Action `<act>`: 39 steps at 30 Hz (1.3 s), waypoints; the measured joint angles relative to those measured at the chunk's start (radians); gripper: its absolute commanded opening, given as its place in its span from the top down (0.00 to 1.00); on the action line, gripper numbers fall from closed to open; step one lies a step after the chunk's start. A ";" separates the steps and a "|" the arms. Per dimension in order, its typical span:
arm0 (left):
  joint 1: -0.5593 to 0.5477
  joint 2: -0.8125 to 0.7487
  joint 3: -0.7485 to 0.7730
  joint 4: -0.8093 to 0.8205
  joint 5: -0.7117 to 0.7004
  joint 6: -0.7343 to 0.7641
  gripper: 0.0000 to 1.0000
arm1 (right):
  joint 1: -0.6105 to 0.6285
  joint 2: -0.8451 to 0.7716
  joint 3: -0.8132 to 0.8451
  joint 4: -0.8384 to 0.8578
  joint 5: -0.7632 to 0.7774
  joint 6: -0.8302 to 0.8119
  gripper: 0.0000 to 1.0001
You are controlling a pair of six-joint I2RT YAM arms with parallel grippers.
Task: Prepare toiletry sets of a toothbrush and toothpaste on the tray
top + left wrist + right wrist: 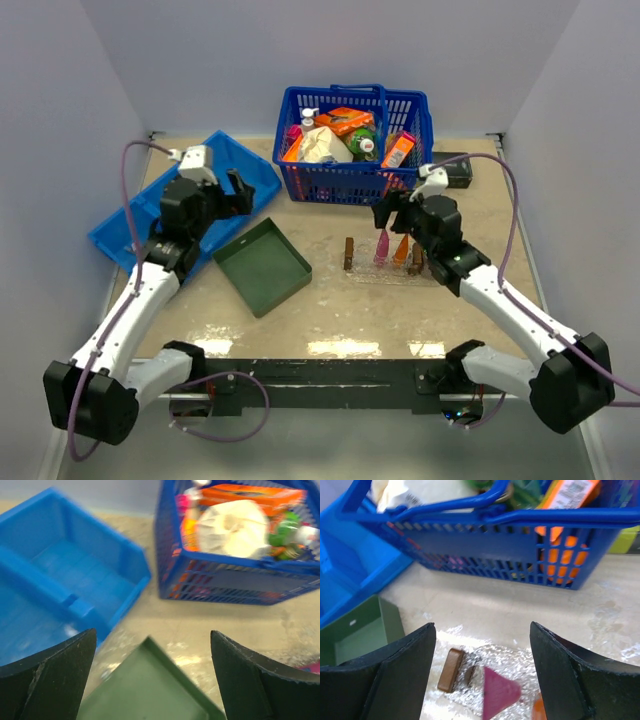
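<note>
The clear tray (366,272) with brown wooden handles lies right of the table's middle. On it lie two toothpaste tubes side by side, a pink one (382,247) and an orange one (401,250). My right gripper (396,212) hovers high above the table, open and holding nothing. From the right wrist the pink tube (499,692), a sliver of the orange tube (538,708) and a tray handle (451,669) show below the right gripper (482,629). My left gripper (236,191) is open over the green tray's far corner. No toothbrush can be made out.
A blue basket (355,180) full of packets and bottles stands at the back. A blue divided bin (150,205) sits at the left. A dark green square tray (262,266) lies in the middle, also seen under the left gripper (152,632) as the green tray (145,690).
</note>
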 measured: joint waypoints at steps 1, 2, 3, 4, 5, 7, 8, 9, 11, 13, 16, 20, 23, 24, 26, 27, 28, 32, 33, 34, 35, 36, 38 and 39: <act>0.051 -0.005 0.000 -0.030 0.018 -0.024 0.01 | -0.026 0.000 0.000 0.002 -0.017 0.010 0.23; 0.106 -0.011 0.000 -0.062 0.034 -0.045 0.02 | -0.056 -0.002 0.000 0.005 -0.039 0.021 0.23; 0.148 -0.016 0.000 -0.089 0.041 -0.056 0.02 | -0.081 -0.006 0.000 0.007 -0.053 0.029 0.23; 0.204 -0.025 0.000 -0.120 0.045 -0.072 0.03 | -0.101 -0.011 0.000 0.008 -0.067 0.035 0.23; 0.250 -0.034 0.000 -0.151 0.049 -0.085 0.04 | -0.114 -0.018 0.000 0.008 -0.078 0.039 0.23; 0.328 -0.054 0.000 -0.211 0.054 -0.100 0.09 | -0.133 -0.036 0.000 0.008 -0.102 0.042 0.24; 0.360 -0.061 0.000 -0.241 0.058 -0.107 0.11 | -0.140 -0.044 0.000 0.008 -0.111 0.042 0.24; 0.390 -0.066 0.000 -0.269 0.053 -0.112 0.12 | -0.145 -0.050 0.000 0.008 -0.121 0.042 0.24; 0.444 -0.068 0.000 -0.317 0.035 -0.116 0.18 | -0.156 -0.063 0.000 0.007 -0.127 0.039 0.24; 0.504 -0.068 0.000 -0.373 0.006 -0.116 0.22 | -0.165 -0.074 0.000 0.002 -0.125 0.034 0.25; 0.576 -0.068 -0.002 -0.423 -0.052 -0.115 0.25 | -0.174 -0.094 0.000 -0.019 -0.116 0.019 0.25; 0.603 -0.051 -0.006 -0.450 -0.151 -0.109 0.30 | -0.178 -0.126 0.003 -0.040 -0.086 -0.014 0.25; 0.603 -0.011 -0.006 -0.451 -0.216 -0.096 0.35 | -0.181 -0.147 0.006 -0.045 -0.064 -0.031 0.25; 0.603 0.010 -0.006 -0.451 -0.237 -0.090 0.36 | -0.182 -0.152 0.006 -0.046 -0.059 -0.035 0.25; 0.603 0.046 -0.006 -0.451 -0.259 -0.087 0.37 | -0.182 -0.156 0.007 -0.046 -0.042 -0.044 0.25; 0.603 0.068 -0.006 -0.449 -0.267 -0.087 0.38 | -0.182 -0.158 0.007 -0.048 -0.032 -0.048 0.25; 0.603 0.093 -0.006 -0.447 -0.275 -0.087 0.39 | -0.182 -0.158 0.007 -0.051 -0.020 -0.051 0.25; 0.604 0.186 -0.006 -0.441 -0.288 -0.089 0.43 | -0.183 -0.158 0.007 -0.067 0.017 -0.057 0.25; 0.604 0.204 -0.006 -0.434 -0.291 -0.090 0.43 | -0.183 -0.158 0.007 -0.068 0.024 -0.058 0.25; 0.604 0.222 -0.006 -0.428 -0.298 -0.090 0.43 | -0.183 -0.158 0.007 -0.069 0.037 -0.058 0.25; 0.604 0.238 -0.006 -0.423 -0.303 -0.090 0.43 | -0.183 -0.158 0.007 -0.070 0.047 -0.058 0.25; 0.604 0.257 -0.005 -0.417 -0.311 -0.090 0.43 | -0.183 -0.158 0.007 -0.070 0.060 -0.058 0.25; 0.604 0.303 -0.003 -0.406 -0.323 -0.089 0.43 | -0.184 -0.157 0.007 -0.070 0.076 -0.058 0.25; 0.604 0.327 0.000 -0.401 -0.330 -0.089 0.43 | -0.184 -0.156 0.008 -0.071 0.086 -0.058 0.25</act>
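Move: From the left hand, the two toothbrushes in the near end of the blue organiser lie about 32 cm left, 5 cm back and 24 cm below. The organiser's middle is some 24 cm left and 12 ahead; the green tray is 3 cm right and 5 back. From the right hand, the toothbrushes are roughly 71 cm left and 4 back, the just-placed magenta tube 2 cm back and 2 right, the mug 19 right and 2 back. Heading for the toothbrushes, the empty left hand swings some 26 cm left and a little back across the blue organiser, then mainly drops, 18 cm in all, turning counter-clockwise while its fingers tip down and narrow to just over half open; it touches nothing yet. The right hand, still open, draws off to the right and up from the magenta tube, about 9 cm towards the mug's side, turning slightly clockwise. ##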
